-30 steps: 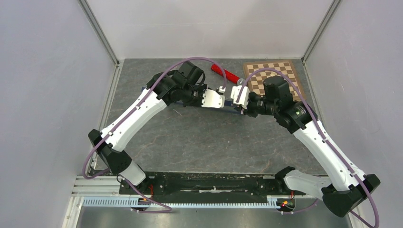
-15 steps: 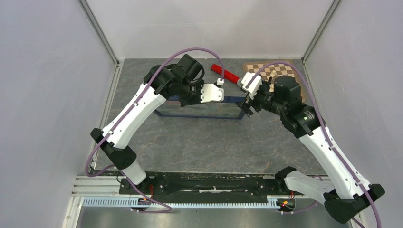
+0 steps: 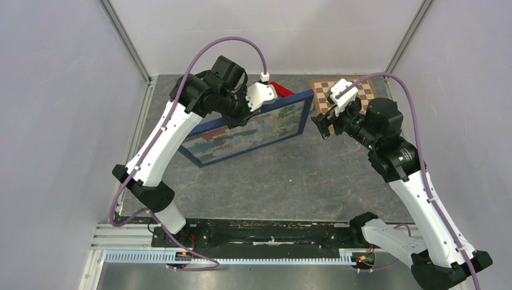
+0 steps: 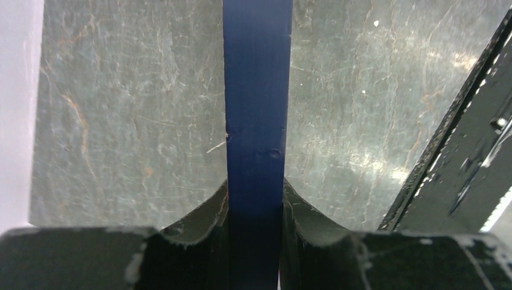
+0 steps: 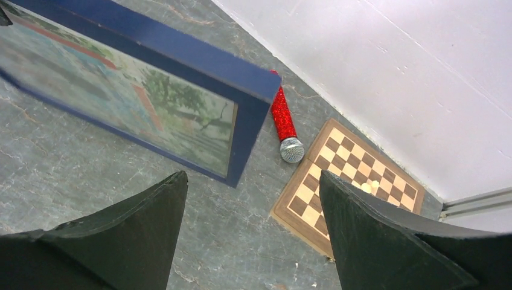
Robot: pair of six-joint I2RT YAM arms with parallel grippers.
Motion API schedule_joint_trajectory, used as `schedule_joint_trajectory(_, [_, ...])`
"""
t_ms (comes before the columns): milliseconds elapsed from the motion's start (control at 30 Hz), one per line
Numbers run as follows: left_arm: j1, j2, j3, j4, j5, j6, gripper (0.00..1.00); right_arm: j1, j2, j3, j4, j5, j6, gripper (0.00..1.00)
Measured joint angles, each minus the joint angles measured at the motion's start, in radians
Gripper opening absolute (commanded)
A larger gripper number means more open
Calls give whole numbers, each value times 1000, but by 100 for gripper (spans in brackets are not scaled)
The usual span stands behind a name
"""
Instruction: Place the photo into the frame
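Note:
The frame [image 3: 307, 112] stands tilted on its long lower edge on the grey table, glass face towards the camera. The photo [image 3: 265, 127] shows behind its glass, with green trees and red signs. My left gripper [image 3: 249, 109] is shut on the frame's upper edge. In the left wrist view the blue edge [image 4: 256, 121] runs straight up between the fingers of that gripper [image 4: 255, 205]. My right gripper [image 3: 323, 124] hangs open just right of the frame's right end, touching nothing. The right wrist view has the frame's corner [image 5: 241, 90] and the photo [image 5: 121, 90] beyond the open right gripper [image 5: 253, 205].
A red glitter microphone [image 3: 281, 89] lies behind the frame, its silver head [image 5: 291, 150] beside a wooden chessboard [image 3: 356, 90] at the back right. White walls enclose the table on three sides. A black rail [image 4: 459, 151] crosses the right of the left wrist view.
The right gripper opened, let go of the frame's right end and drew back to the right. The left arm rose and tipped the frame up, so the photo now faces the camera.

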Motion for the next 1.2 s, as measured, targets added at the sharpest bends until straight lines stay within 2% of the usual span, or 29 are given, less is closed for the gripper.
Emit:
schedule_joint_trajectory(167, [15,2,18,3,-7,-121,2,-13,0,0,8,1,22,82])
schedule_joint_trajectory(433, [15,21,138,7,-36,-257,2,-29,9,-1,9,2,34,82])
schedule_joint_trajectory(833, [25,113,178,25,-80,-442,2,-76,11,-60,32,19,69,82])
schedule_joint_trajectory(1067, [82,114,178,41,-43,-542,2,-125,36,-84,47,-14,98,81])
schedule_joint_trajectory(1200, [150,114,161,70,29,-608,2,-147,49,-105,61,-31,107,81])
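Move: The framed photo is already hanging from the left hand, pinched near the middle of a long edge; its middle is about 4 cm ahead of the left hand, 4 cm to its right and 12 cm below. The microphone lies some 35 cm ahead, 18 cm right and 30 cm down from that hand. From the open, empty right hand the framed photo is roughly 24 cm left, 3 cm ahead and 15 cm lower; the chessboard is about 33 cm ahead, 15 cm right and 34 cm below. The framed photo is swung counter-clockwise by roughly 35 degrees, the left hand keeping its grip on the long edge and twisting about its own pointing direction. That hand drifts about 5 cm forward, lifting and then settling back partway. The empty right hand, staying open, eases down, forward and right, away from the frame. ##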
